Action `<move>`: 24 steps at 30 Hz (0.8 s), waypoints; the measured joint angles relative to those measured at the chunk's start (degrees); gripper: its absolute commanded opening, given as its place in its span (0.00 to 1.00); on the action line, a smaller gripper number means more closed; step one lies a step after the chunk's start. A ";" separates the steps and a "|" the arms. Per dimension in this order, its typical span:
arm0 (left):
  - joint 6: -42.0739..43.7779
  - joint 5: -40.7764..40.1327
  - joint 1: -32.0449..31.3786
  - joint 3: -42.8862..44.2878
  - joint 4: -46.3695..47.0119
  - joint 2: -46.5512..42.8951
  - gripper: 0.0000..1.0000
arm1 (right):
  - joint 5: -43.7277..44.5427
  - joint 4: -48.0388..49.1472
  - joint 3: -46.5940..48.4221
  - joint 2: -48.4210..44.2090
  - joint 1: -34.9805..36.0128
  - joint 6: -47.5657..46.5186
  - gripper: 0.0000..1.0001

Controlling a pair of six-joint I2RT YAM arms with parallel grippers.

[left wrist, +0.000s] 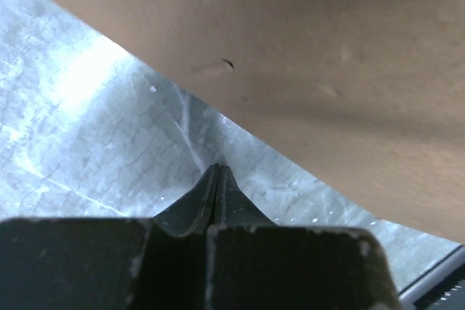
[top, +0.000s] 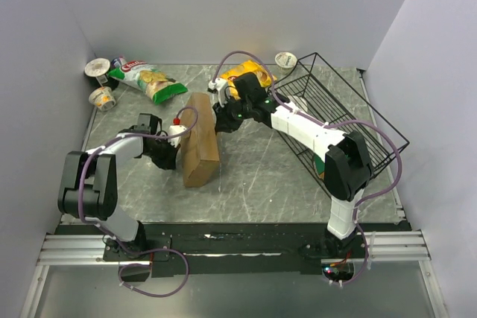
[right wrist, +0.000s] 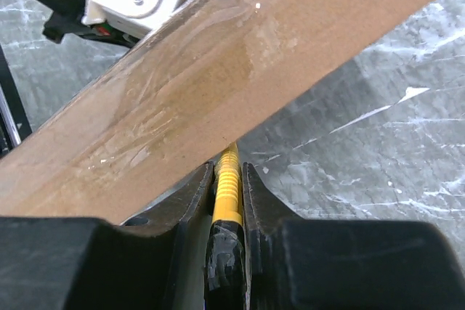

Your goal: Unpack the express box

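Note:
The express box [top: 201, 139], plain brown cardboard with clear tape, lies closed mid-table. It fills the top of the left wrist view [left wrist: 327, 49] and crosses the right wrist view [right wrist: 218, 70]. My left gripper [top: 173, 154] is at the box's left side, low over the table. Its fingers [left wrist: 218, 176] are shut and empty, just short of the box edge. My right gripper [top: 222, 118] is at the box's far right edge. It is shut on a yellow ribbed tool [right wrist: 229, 179] with a black-taped end. The tool's tip is hidden behind the box edge.
A black wire basket [top: 343, 109] stands at the right. A yellow snack bag [top: 250, 74] and a cup [top: 285, 59] lie at the back. A green chip bag [top: 145, 80] and two cups [top: 102, 97] are at the back left.

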 measured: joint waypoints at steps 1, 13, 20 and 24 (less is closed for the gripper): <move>-0.59 -0.02 -0.26 0.46 -0.39 0.39 0.01 | 0.15 -0.17 0.20 0.00 0.02 -0.02 0.00; -2.03 0.22 2.75 4.50 -11.23 -0.74 0.22 | 2.51 -1.77 0.87 0.02 0.37 -1.31 0.00; -4.42 -3.56 8.28 16.65 -13.07 -1.86 0.31 | 3.34 -1.53 0.87 0.04 0.63 -2.29 0.00; -7.93 -2.36 7.67 27.06 -10.78 4.15 0.30 | 4.02 -1.46 0.87 0.22 0.63 -2.47 0.00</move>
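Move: The box stands tipped up on a long edge between the hands, its middle about 7 cm right of the left hand, 6 cm farther out and 8 cm above it. From the right hand, which holds the yellow knife, that middle is roughly 5 cm left, 3 cm back and 8 cm below. The green snack bag lies some 26 cm ahead of the left hand and 6 cm left; the yellow bag about 18 cm ahead of the right hand, 7 cm right and 15 cm below. The shut left hand, low by the foot of the tipped-up box, first eases about 2 cm to its right, seeming to push the foot of the box along, and draws back slightly; it then swings about 7 cm left and clear before climbing some 11 cm and reaching forward past the box's left side towards the green snack bag, turning about 15 degrees counter-clockwise as the fingers part to roughly a third. The right hand stays almost still on the box's right side near its upper edge, keeping its grip on the knife. ##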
